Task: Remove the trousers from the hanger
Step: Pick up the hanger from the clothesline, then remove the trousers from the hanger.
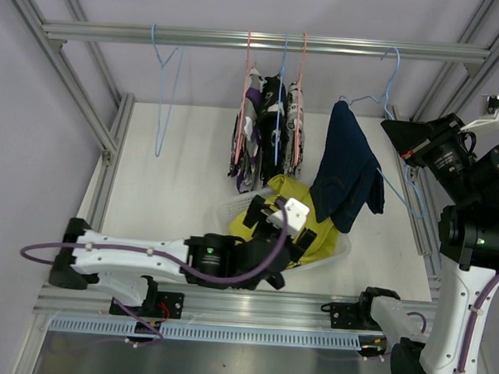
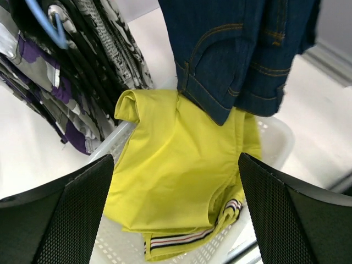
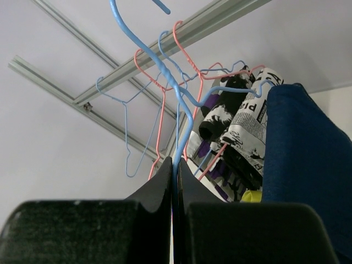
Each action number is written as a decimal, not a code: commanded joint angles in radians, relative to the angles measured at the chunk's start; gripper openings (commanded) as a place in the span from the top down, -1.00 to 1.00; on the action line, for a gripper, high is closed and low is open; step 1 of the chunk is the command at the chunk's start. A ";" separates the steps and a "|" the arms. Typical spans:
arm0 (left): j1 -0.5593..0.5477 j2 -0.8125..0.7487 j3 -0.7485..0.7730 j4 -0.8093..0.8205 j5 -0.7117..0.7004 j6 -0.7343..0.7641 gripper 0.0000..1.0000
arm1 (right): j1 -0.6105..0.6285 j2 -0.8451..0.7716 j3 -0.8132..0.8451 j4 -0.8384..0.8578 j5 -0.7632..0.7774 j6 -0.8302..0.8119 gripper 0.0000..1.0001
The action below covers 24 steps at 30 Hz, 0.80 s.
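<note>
The navy trousers (image 1: 345,170) hang draped over a blue hanger (image 1: 393,77) held off the rail, their lower edge just above the basket. My right gripper (image 3: 176,165) is shut on that hanger's wire (image 3: 175,104), beside the navy cloth (image 3: 308,165). The yellow trousers (image 2: 181,181) lie crumpled in a white basket (image 2: 275,137). Over them my left gripper (image 2: 175,159) hovers open, holding nothing. Three patterned trousers (image 1: 264,130) hang close together on pink and blue hangers at the rail's middle.
An empty blue hanger (image 1: 164,92) hangs at the left of the metal rail (image 1: 115,34). The basket (image 1: 333,253) sits near the table's front edge. Frame posts stand at both sides.
</note>
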 commanded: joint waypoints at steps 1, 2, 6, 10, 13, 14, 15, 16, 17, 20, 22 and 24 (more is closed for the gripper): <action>-0.019 0.079 0.116 0.013 -0.199 -0.037 -0.98 | 0.004 -0.036 0.007 0.088 0.012 0.009 1.00; -0.020 0.109 0.123 0.019 -0.196 -0.040 -0.98 | 0.005 -0.037 -0.001 0.090 0.008 0.014 1.00; -0.026 0.136 0.124 0.053 -0.183 -0.048 -0.99 | 0.018 -0.039 -0.033 0.123 -0.009 0.027 1.00; -0.026 0.122 0.099 0.110 -0.183 -0.043 -0.99 | 0.042 -0.036 -0.057 0.140 0.001 0.034 1.00; -0.026 0.126 0.088 0.252 -0.160 0.048 -0.99 | 0.068 -0.037 -0.085 0.159 0.012 0.040 1.00; -0.026 0.129 0.087 0.289 -0.147 0.071 -0.99 | 0.083 -0.039 -0.086 0.163 0.018 0.040 1.00; -0.026 0.137 0.090 0.329 -0.130 0.098 -0.99 | 0.093 -0.039 -0.088 0.162 0.023 0.040 1.00; -0.026 0.155 0.097 0.425 -0.098 0.148 -0.99 | 0.103 -0.039 -0.088 0.162 0.041 0.040 1.00; -0.026 0.165 0.104 0.461 -0.079 0.167 -0.98 | 0.113 -0.039 -0.087 0.160 0.050 0.035 1.00; -0.026 0.215 0.137 0.585 -0.021 0.227 -0.99 | 0.169 -0.036 -0.079 0.154 0.084 0.021 1.00; -0.025 0.261 0.180 0.622 0.001 0.248 -0.99 | 0.200 -0.034 -0.079 0.147 0.103 0.015 1.00; -0.025 0.296 0.232 0.627 0.016 0.251 -0.99 | 0.221 -0.036 -0.083 0.147 0.109 0.012 1.00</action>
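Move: The navy trousers on the hanger lie about 12 cm ahead, 11 cm to the right and a little above the open left gripper. The hanger's bare corner is some 26 cm right and 3 cm ahead, the basket 8 cm ahead and 25 cm below, the patterned clothes 20 cm ahead and 5 cm left. From the right gripper, shut on the hanger, the trousers hang about 6 cm left, 2 cm ahead and 15 cm below. Bring the wide-open left gripper about 9 cm to the right, dipping slightly and then climbing to some 5 cm above where it began, in towards the hanger's bare side, and roll its left side down. With the right gripper keep the pinch on the already freed hanger, lower it a little, then carry it about 3.5 cm left, turning slightly counter-clockwise. ##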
